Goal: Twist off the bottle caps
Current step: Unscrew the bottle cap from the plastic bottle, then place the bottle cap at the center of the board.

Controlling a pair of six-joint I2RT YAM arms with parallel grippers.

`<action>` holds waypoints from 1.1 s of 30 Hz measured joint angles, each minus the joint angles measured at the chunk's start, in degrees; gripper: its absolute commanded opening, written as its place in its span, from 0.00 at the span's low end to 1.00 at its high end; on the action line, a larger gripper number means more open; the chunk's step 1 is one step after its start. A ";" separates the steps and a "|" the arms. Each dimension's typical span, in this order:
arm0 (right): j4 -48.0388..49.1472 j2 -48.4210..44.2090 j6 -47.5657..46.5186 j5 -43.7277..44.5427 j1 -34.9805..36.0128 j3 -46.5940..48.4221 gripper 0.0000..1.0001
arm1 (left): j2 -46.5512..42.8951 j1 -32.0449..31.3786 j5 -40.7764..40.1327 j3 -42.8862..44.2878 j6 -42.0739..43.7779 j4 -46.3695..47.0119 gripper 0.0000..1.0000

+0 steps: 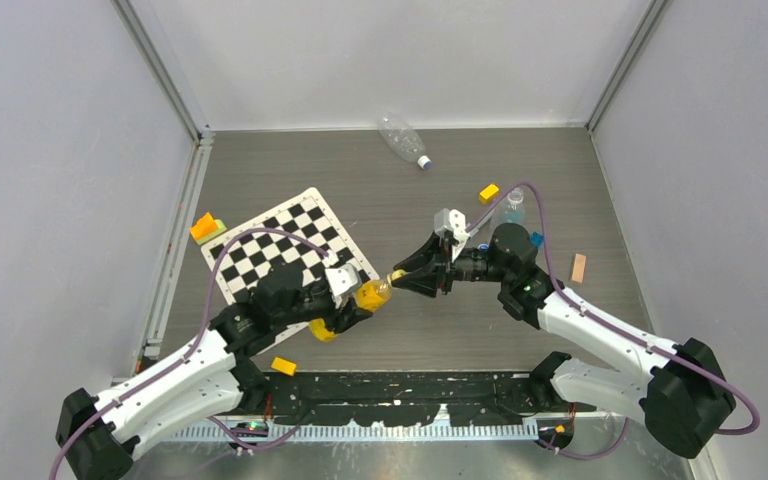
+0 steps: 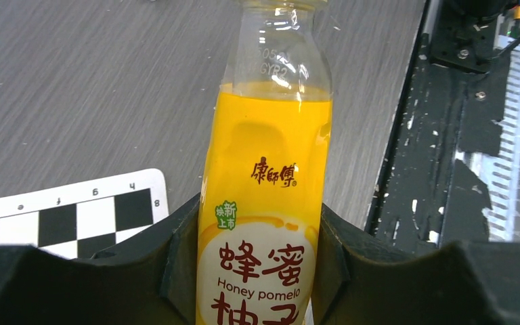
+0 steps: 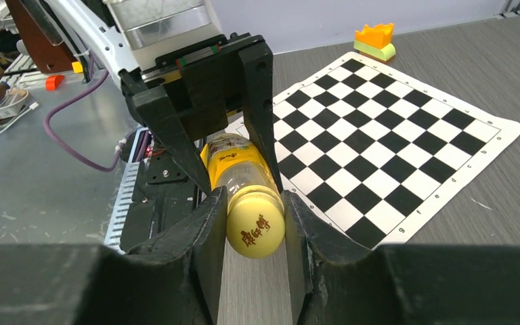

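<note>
My left gripper [image 1: 348,301] is shut on the label of a yellow-orange bottle [image 1: 368,296], which it holds tilted above the table, cap end higher. The left wrist view shows that bottle [image 2: 271,203] wedged between both black fingers. The bottle's yellow cap [image 3: 256,227] points toward the right arm, and my right gripper [image 3: 255,203] is shut on it, one pad on each side. A clear crinkled bottle [image 1: 401,138] with a pale cap [image 1: 424,162] lies at the back. Another clear bottle [image 1: 511,207] stands behind the right wrist.
A checkerboard mat [image 1: 290,250] lies left of centre, with an orange and green block [image 1: 206,228] beside it. Yellow blocks [image 1: 489,193] [image 1: 284,366], a blue block [image 1: 536,239] and a tan piece [image 1: 578,267] are scattered about. Grey walls enclose three sides.
</note>
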 measured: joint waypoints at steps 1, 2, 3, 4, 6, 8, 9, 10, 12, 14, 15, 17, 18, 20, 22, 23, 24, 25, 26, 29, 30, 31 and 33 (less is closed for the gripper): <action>-0.17 -0.24 -0.44 -0.52 -0.13 0.00 0.12 | 0.07 0.28 0.81 0.09 -0.37 -0.02 0.00; -0.24 -0.44 -0.87 -1.03 -0.33 0.00 0.12 | 0.15 0.46 1.51 0.20 -0.74 -0.04 0.00; -0.33 -0.63 -1.22 -1.40 -0.48 0.00 0.12 | 0.26 0.57 1.92 0.37 -0.94 -0.11 0.00; -0.37 -0.79 -1.40 -1.64 -0.63 0.00 0.12 | 0.42 0.63 2.19 0.55 -1.05 -0.22 0.00; -0.61 -1.29 -1.60 -1.97 -1.22 0.00 0.12 | 0.85 0.72 2.51 0.94 -1.20 -0.20 0.00; -1.18 -1.86 -1.62 -2.27 -1.81 0.00 0.12 | 1.18 0.85 2.49 1.07 -1.36 -0.17 0.00; -1.57 -2.12 -1.64 -2.36 -2.03 0.00 0.12 | 1.36 0.94 2.29 1.09 -1.44 -0.17 0.00; -2.05 -2.43 -1.64 -2.40 -2.36 0.00 0.12 | 1.55 0.94 1.97 1.11 -1.46 -0.17 0.00; -2.95 -3.15 -1.66 -2.36 -3.06 0.00 0.12 | 1.92 0.94 1.27 1.16 -1.49 -0.22 0.00; -3.37 -3.93 -1.66 -2.14 -3.69 -0.02 0.12 | 2.16 0.94 0.70 1.16 -1.51 -0.26 0.00; -3.61 -4.48 -1.64 -1.64 -3.96 -0.09 0.12 | 2.27 0.94 0.28 1.18 -1.55 -0.28 0.00; -3.98 -5.51 -1.62 -0.37 -4.26 -0.28 0.12 | 2.29 0.94 -1.25 1.20 -1.73 -0.48 0.01; -4.74 -6.12 -1.57 1.11 -4.37 -0.37 0.13 | 2.27 0.94 -2.43 1.20 -1.97 -0.55 0.01; -6.23 -6.88 -1.22 5.07 -4.46 -0.42 0.13 | 1.88 0.94 -6.08 1.20 -2.45 -0.76 0.01; -7.41 -6.91 0.04 10.10 -4.46 -0.44 0.14 | 0.37 0.94 -10.71 1.11 -2.93 -0.96 0.02; -8.28 -6.71 1.03 13.25 -4.46 -0.44 0.14 | -0.70 0.94 -12.85 0.98 -3.15 -0.92 0.02; -9.16 -6.16 2.25 16.46 -4.48 -0.42 0.14 | -2.38 0.94 -15.41 0.50 -3.63 -0.37 0.03; -10.03 -5.29 3.61 19.96 -4.48 -0.35 0.14 | -4.48 0.94 -17.90 -0.24 -4.09 0.17 0.04; -11.06 -4.26 4.55 22.84 -4.48 -0.20 0.16 | -6.60 0.94 -19.76 -1.11 -4.57 0.68 0.04; -16.39 1.62 7.45 32.28 -4.48 1.68 0.17 | -11.93 1.01 -24.13 -3.54 -5.88 1.73 0.05; -17.64 3.45 8.04 34.73 -4.48 2.10 0.17 | -13.55 1.07 -25.22 -4.15 -6.14 1.88 0.05; -19.26 5.29 8.74 37.44 -4.48 2.58 0.18 | -14.67 1.09 -26.01 -4.42 -6.54 1.95 0.05; -21.79 8.22 9.88 41.86 -4.48 3.02 0.19 | -15.67 1.14 -27.32 -4.46 -6.97 2.16 0.05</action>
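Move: The right hand pinches the yellow bottle's cap; a loose blue-white cap lies on the table about 18 cm ahead, 20 cm to its right and 24 cm below. The yellow bottle's middle is some 9 cm to its left and 7 cm back, the chessboard's about 22 cm left and 13 cm ahead, down on the table. From the left hand, gripping that bottle, the yellow cap is about 11 cm right, 8 cm ahead and slightly higher. Right carries the cap off rightward, then about 12 cm forward and down; left swings the bottle 7 cm left. ##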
